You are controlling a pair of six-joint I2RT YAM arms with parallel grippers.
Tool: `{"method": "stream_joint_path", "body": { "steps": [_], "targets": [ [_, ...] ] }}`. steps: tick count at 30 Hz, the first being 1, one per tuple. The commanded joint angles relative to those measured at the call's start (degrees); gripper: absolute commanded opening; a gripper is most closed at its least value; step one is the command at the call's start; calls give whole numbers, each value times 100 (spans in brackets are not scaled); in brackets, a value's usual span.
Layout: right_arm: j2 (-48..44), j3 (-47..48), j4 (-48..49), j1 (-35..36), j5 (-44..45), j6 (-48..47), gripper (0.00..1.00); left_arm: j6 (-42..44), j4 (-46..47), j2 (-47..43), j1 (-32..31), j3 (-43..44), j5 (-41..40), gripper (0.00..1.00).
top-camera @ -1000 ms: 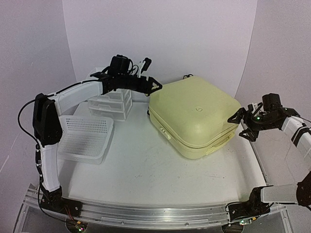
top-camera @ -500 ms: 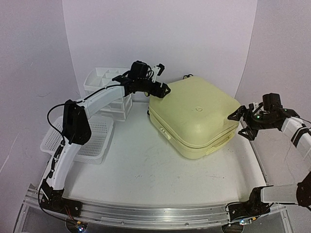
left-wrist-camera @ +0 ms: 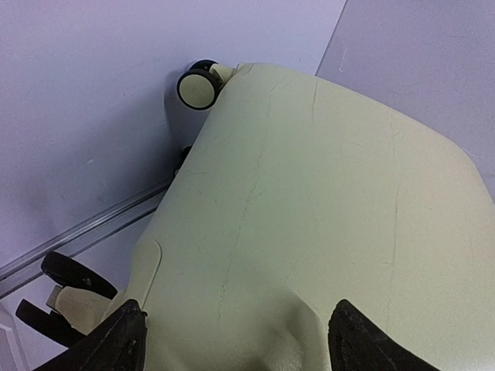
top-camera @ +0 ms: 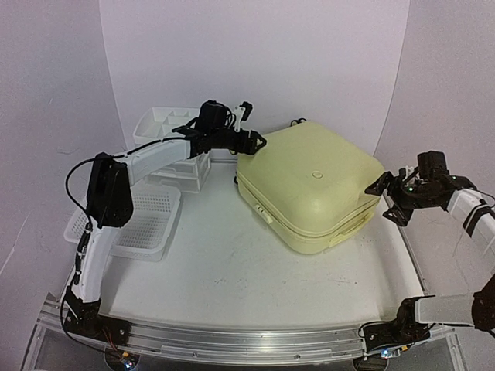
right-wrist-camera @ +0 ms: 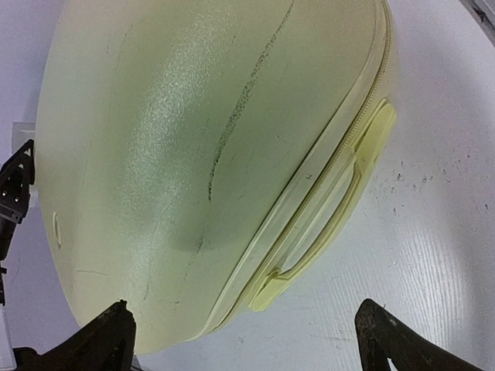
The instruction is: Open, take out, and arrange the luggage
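Note:
The luggage (top-camera: 309, 185) is a pale yellow hard-shell case lying flat and closed at the table's back right, its carry handle (top-camera: 352, 226) on the near right side. My left gripper (top-camera: 255, 141) is open and hovers at the case's back-left corner. In the left wrist view the shell (left-wrist-camera: 325, 201) fills the space ahead of the left gripper (left-wrist-camera: 236, 340), with a black-and-cream wheel (left-wrist-camera: 197, 85) beyond. My right gripper (top-camera: 387, 199) is open beside the case's right corner. The right wrist view shows the case (right-wrist-camera: 193, 154) and its handle (right-wrist-camera: 340, 193) ahead of the right gripper (right-wrist-camera: 247, 332).
A white mesh basket (top-camera: 135, 220) sits at the left. Behind it stands a white drawer unit (top-camera: 174, 151), under my left arm. Pale walls close in the back and both sides. A metal rail (top-camera: 232, 340) runs along the near edge.
My left arm swung right from above the drawer unit to the luggage's back-left corner, then drew back slightly. The right arm barely moved.

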Motion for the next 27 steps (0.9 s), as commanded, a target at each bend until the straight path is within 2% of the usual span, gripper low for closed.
{"method": "stream_joint_path", "body": {
  "steps": [1,9,12,16,18,20,23,27],
  "targets": [
    [-181,-13,113,-18,324,-97,98,-480,-1082,-512,-667,-1020,1050,80],
    [709,849,70,-91,87,-603,98,-882,-1033,-1331,-1424,-2056,1569,79],
    [914,1038,58,-160,87,-705,98,-698,-1031,-1654,-1630,-2277,1338,78],
    [1077,1436,-341,68,-366,-1543,98,-141,-1480,-2139,-1532,-2228,1005,78],
    [1078,1808,-990,736,419,-2170,98,82,-1547,-2517,-1428,-2364,835,80],
    [968,2037,-1337,1188,1018,-2413,98,210,-1557,-2816,-1279,-2560,813,81],
    [630,1825,-1385,1307,898,-2151,98,242,-1557,-3237,-1016,-2941,731,82],
    [173,849,-924,1293,1176,-612,97,99,-1524,-3701,-839,-3504,632,82]
  ]
}}
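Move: The luggage is the target for both hands. Its front-left latch lies about 17 cm back from the left hand, 4 cm to its right and 14 cm below, with the drawer tower some 20 cm to that hand's left and 5 cm farther out. The luggage's middle is about 10 cm ahead of the right hand, 20 cm to its left and 7 cm lower; the carry handle sits roughly level fore and aft with that hand, 8 cm to its left and 11 cm below. Sweep the open left gripper back about 25 cm and somewhat right, from the luggage's far-left corner to its latch side, swinging the fingers clockwise and tipping them down; then reverse slightly forward and some 10 cm left. Ease the open right gripper forward 4 cm, then draw that back while carrying it left and up over the right corner, turning it about 20 degrees counter-clockwise. ##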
